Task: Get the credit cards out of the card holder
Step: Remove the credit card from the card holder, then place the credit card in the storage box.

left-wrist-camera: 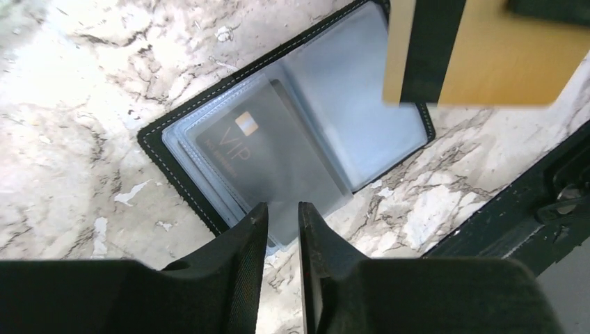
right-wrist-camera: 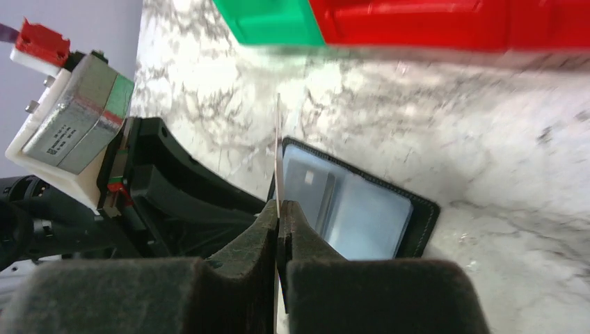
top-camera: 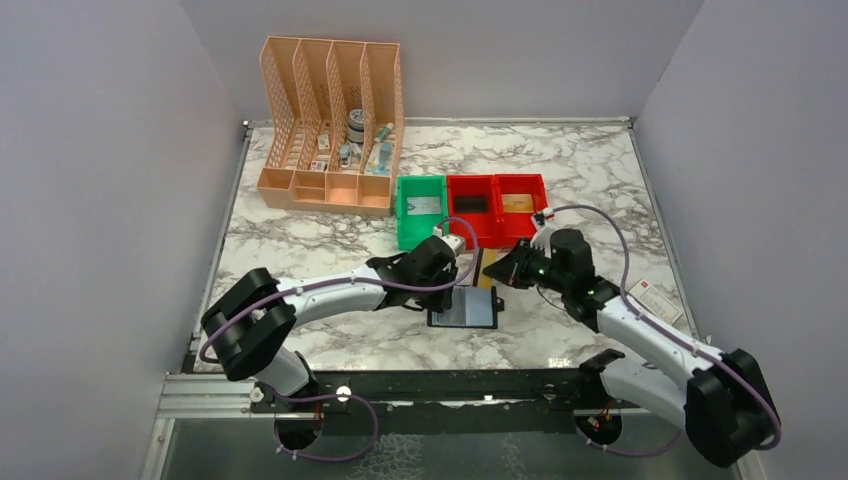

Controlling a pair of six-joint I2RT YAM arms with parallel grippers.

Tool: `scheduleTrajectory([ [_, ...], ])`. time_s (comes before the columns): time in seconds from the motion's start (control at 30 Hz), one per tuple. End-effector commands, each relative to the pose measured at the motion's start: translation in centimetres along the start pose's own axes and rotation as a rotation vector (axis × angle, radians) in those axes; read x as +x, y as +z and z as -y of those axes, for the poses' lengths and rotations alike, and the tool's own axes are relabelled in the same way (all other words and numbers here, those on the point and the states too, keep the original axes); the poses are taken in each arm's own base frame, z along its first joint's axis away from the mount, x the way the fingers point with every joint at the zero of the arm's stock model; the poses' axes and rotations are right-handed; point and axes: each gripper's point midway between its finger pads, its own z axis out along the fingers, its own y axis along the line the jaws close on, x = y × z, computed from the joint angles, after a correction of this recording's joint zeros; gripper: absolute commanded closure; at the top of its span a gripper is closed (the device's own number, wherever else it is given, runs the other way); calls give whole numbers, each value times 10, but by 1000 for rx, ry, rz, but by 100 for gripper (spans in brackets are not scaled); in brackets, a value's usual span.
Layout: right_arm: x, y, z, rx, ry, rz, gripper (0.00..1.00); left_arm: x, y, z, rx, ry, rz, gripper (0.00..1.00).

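Note:
The black card holder lies open on the marble, grey sleeves up. A dark card marked VIP sits in its left sleeve. My left gripper hovers at the holder's near edge, its fingers a narrow gap apart over the corner of a sleeve, with nothing pinched between them. My right gripper is shut on a tan credit card, held upright above the holder. A white credit card with a red mark lies on the table to the right.
A green bin and a red bin stand just behind the grippers, with a tan card in the red one. A peach lattice organizer stands at the back left. The two arms are close together over the holder.

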Motion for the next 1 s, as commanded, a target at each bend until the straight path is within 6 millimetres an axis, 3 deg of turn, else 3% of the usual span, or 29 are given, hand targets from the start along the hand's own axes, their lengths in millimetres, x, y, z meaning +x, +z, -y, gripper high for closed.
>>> scheduleTrajectory([
  [0.0,-34,-20,12,132,-135,160,99,-15,-20,0,-11,27,88,71],
  [0.17,-82,-47,7,213,-277,378,99,-25,-34,-8,-63,80,108,65],
  [0.37,-126,-75,25,448,-334,522,99,-35,-51,-21,-79,89,139,57],
  [0.53,-145,-68,29,490,-358,490,99,-41,-67,-42,-106,46,163,45],
  [0.77,-182,-60,54,413,-266,433,99,-55,-108,-84,-206,-20,262,21],
  [0.9,-198,-43,47,351,-369,406,99,-60,-125,-100,-293,-25,327,5],
  [0.97,-209,-39,58,414,-423,397,99,-62,-132,-106,-325,-30,354,1],
])
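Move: The right hand, already holding the gold card, has the right red box about 16 cm ahead, 7 cm to its right and 6 cm below. The middle red box lies level with that box, some 13 cm to its left; the card holder is about 6 cm back from the hand, 6 cm left and 8 cm below. From the left hand, the card holder's middle is roughly 1 cm ahead, 4 cm right and 3 cm below. Right hand carries the pinched gold card some 19 cm forward-right towards right red box; left hand withdraws left-up, opening. ##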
